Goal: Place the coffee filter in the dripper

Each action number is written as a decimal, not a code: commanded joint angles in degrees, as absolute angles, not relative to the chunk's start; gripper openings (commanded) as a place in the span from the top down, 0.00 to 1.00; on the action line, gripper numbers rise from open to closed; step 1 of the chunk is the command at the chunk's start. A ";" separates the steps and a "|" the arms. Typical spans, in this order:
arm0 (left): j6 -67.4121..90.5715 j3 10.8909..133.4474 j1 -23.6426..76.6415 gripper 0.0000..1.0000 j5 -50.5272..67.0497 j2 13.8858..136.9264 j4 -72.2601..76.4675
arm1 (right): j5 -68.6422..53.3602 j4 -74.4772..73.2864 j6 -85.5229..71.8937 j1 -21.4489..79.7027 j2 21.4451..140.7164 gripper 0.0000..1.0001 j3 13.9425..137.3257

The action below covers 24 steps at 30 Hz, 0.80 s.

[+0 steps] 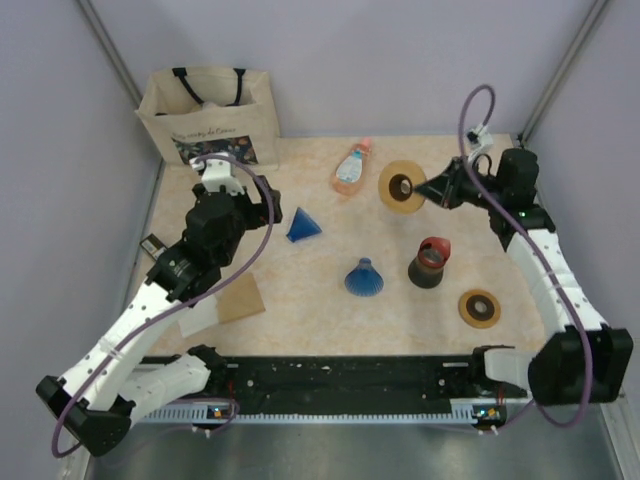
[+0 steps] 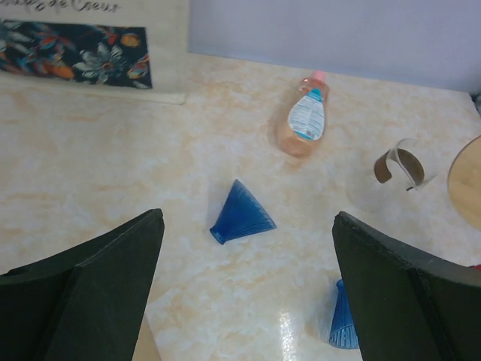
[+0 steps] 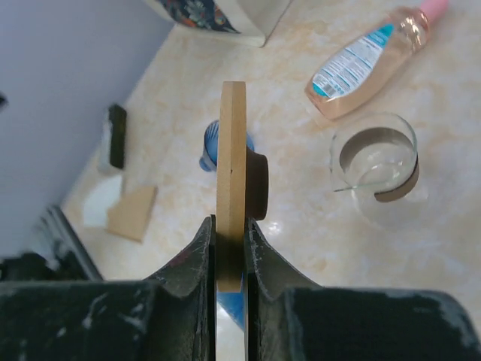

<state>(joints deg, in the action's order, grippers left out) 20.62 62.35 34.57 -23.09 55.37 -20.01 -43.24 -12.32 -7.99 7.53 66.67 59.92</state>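
Two blue ribbed cone coffee filters lie on the table: one on its side [image 1: 303, 225] [image 2: 242, 214], the other standing wide end down [image 1: 365, 278] [image 2: 342, 320]. My left gripper [image 1: 262, 205] [image 2: 248, 216] is wide open and holds nothing, just left of the fallen cone and above the table. My right gripper [image 1: 427, 188] [image 3: 231, 226] is shut on the rim of a round wooden dripper ring with a dark collar [image 1: 403, 186] [image 3: 231, 150], held up off the table. A second wooden ring [image 1: 479, 308] lies flat at the front right.
A black cup with a red rim [image 1: 430, 262] stands right of the upright cone. A pink bottle [image 1: 351, 167] [image 2: 304, 116] lies at the back, with a small glass vessel [image 3: 376, 165] [image 2: 402, 165] near it. A tote bag [image 1: 210, 115] stands back left. Tan paper [image 1: 240, 298] lies by the left arm.
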 commanded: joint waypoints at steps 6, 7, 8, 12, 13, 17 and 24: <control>29.00 54.14 34.72 0.01 -31.47 50.63 -18.37 | -49.83 6.14 -58.51 0.27 87.96 1.00 66.53; 29.44 53.88 34.72 0.01 -31.20 50.45 -18.72 | -49.57 8.76 -60.97 0.26 89.20 1.00 66.36; 29.79 53.70 34.72 0.01 -30.77 50.28 -18.89 | -48.87 10.18 -62.91 0.18 90.86 1.00 66.36; 30.85 51.60 34.80 0.01 -26.12 50.45 -18.46 | -48.16 15.10 -65.82 0.26 94.39 1.00 66.62; 31.20 51.16 34.72 0.01 -24.97 50.62 -18.28 | -47.82 15.38 -65.83 0.26 94.83 1.00 66.62; 32.52 50.71 34.80 0.01 -24.96 52.03 -19.51 | -46.15 13.19 -63.99 -1.75 95.71 1.00 66.89; 33.48 50.28 34.72 0.01 -24.17 53.17 -19.16 | -47.19 15.72 -64.16 -3.95 98.87 1.00 63.29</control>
<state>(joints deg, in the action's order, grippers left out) 31.88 50.87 34.61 -25.08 52.95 -21.10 -46.15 10.33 -62.74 -2.39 96.66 63.11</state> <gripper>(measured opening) 0.988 0.099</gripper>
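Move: The glass my right hand is bringing the wooden disc to stands about 15 cm ahead, level sideways, its middle 16 cm below. From the glass, the bottle lies 12 cm farther out and 13 cm left; the dark jar is 19 cm nearer and 6 cm right. My empty left hand has a blue cone 12 cm ahead, 4 cm right, 24 cm below; the other blue cone is 3 cm back, 21 cm right. With the wooden disc still pinched by its edge, my right hand swings forward about 12 cm towards the glass and sinks some 8 cm, rolling about 60 degrees clockwise around its fingers to bring the disc flat over the rim, then eases on forward and slightly right. Meanwhile my left hand drops 8 cm towards the nearer blue cone, tipping down about 10 degrees, fingers wide open. ##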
